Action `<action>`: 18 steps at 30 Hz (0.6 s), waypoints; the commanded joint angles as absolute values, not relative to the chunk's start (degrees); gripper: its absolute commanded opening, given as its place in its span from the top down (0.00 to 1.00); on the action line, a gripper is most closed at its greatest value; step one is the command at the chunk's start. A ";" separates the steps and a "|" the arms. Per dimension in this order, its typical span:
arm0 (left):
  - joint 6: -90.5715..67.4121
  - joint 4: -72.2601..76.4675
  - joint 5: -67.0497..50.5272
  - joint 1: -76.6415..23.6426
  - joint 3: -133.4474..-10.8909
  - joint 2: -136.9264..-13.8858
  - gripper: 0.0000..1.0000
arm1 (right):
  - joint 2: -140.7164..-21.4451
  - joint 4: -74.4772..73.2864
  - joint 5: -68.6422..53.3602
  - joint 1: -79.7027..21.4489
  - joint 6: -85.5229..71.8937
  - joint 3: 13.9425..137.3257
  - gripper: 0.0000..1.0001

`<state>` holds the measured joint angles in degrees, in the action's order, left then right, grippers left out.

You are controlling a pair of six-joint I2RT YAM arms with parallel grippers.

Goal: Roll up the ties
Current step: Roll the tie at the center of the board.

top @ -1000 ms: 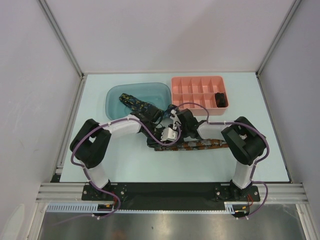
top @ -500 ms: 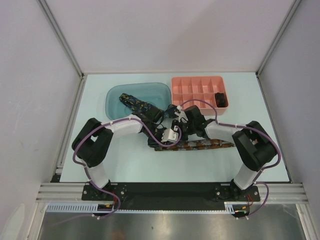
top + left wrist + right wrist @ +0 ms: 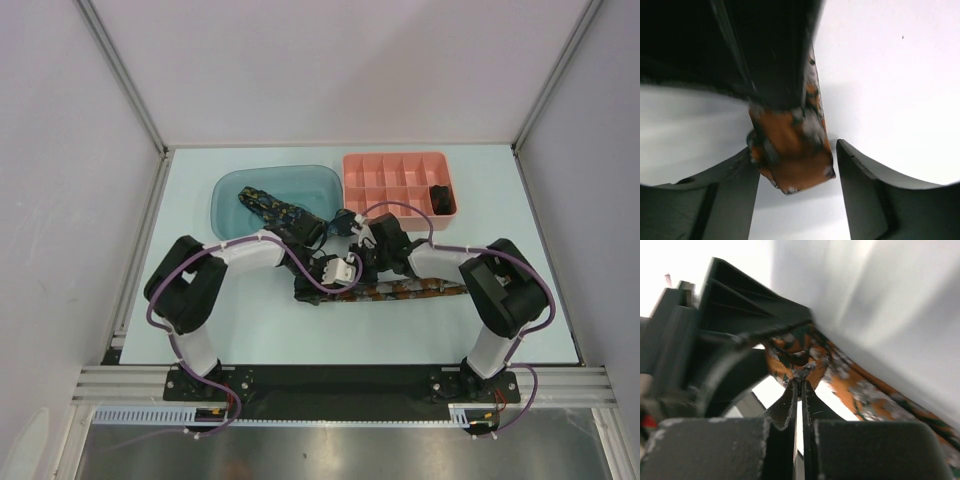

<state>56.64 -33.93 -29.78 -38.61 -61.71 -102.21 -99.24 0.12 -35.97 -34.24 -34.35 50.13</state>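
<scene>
The orange-brown flecked tie lies flat across the table's middle. Its end hangs between the fingers of my left gripper, which is open around it. My left gripper and right gripper meet at the tie's left part. My right gripper is shut and pinches a fold of the orange tie. The navy tie lies loose in the blue bin. A small dark rolled bundle sits in a right compartment of the pink tray.
The blue bin and the pink divided tray stand side by side at the back of the table. Purple cables loop over both arms. Grey walls with metal frame posts close in the table on three sides.
My right arm's elbow has swung to the right and its wrist has shifted slightly right and back. The orange tie and my left arm have hardly moved.
</scene>
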 commanded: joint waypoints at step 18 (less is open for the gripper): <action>52.03 -31.38 -31.03 -38.05 -62.84 -99.84 0.12 | -103.54 -7.21 -27.33 -35.07 -28.56 53.00 1.00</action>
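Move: The tie's roll sits between the left hand's already half-open fingers, about 1 cm to their right. The shut right fingers already pinch it, with its middle some 2 cm to their left and a centimetre lower. From the right hand, the unrolled strip is centred about 14 cm right, 2 cm back and 4 cm down, and the dark tie end on the tray rim roughly 14 cm ahead and 1 cm left. The blue tray is about 19 cm ahead and 11 cm left of the left hand. Keeping its pinch on the tie's roll, the right hand carries it down about 2.5 cm towards the board and 1.5 cm to the right, tipping its left-pointing fingers some 10 degrees further down, then holds there. The left fingers open wider around the roll while that hand eases about 1.5 cm left, then drifts slightly back right and forward, rising a touch. ##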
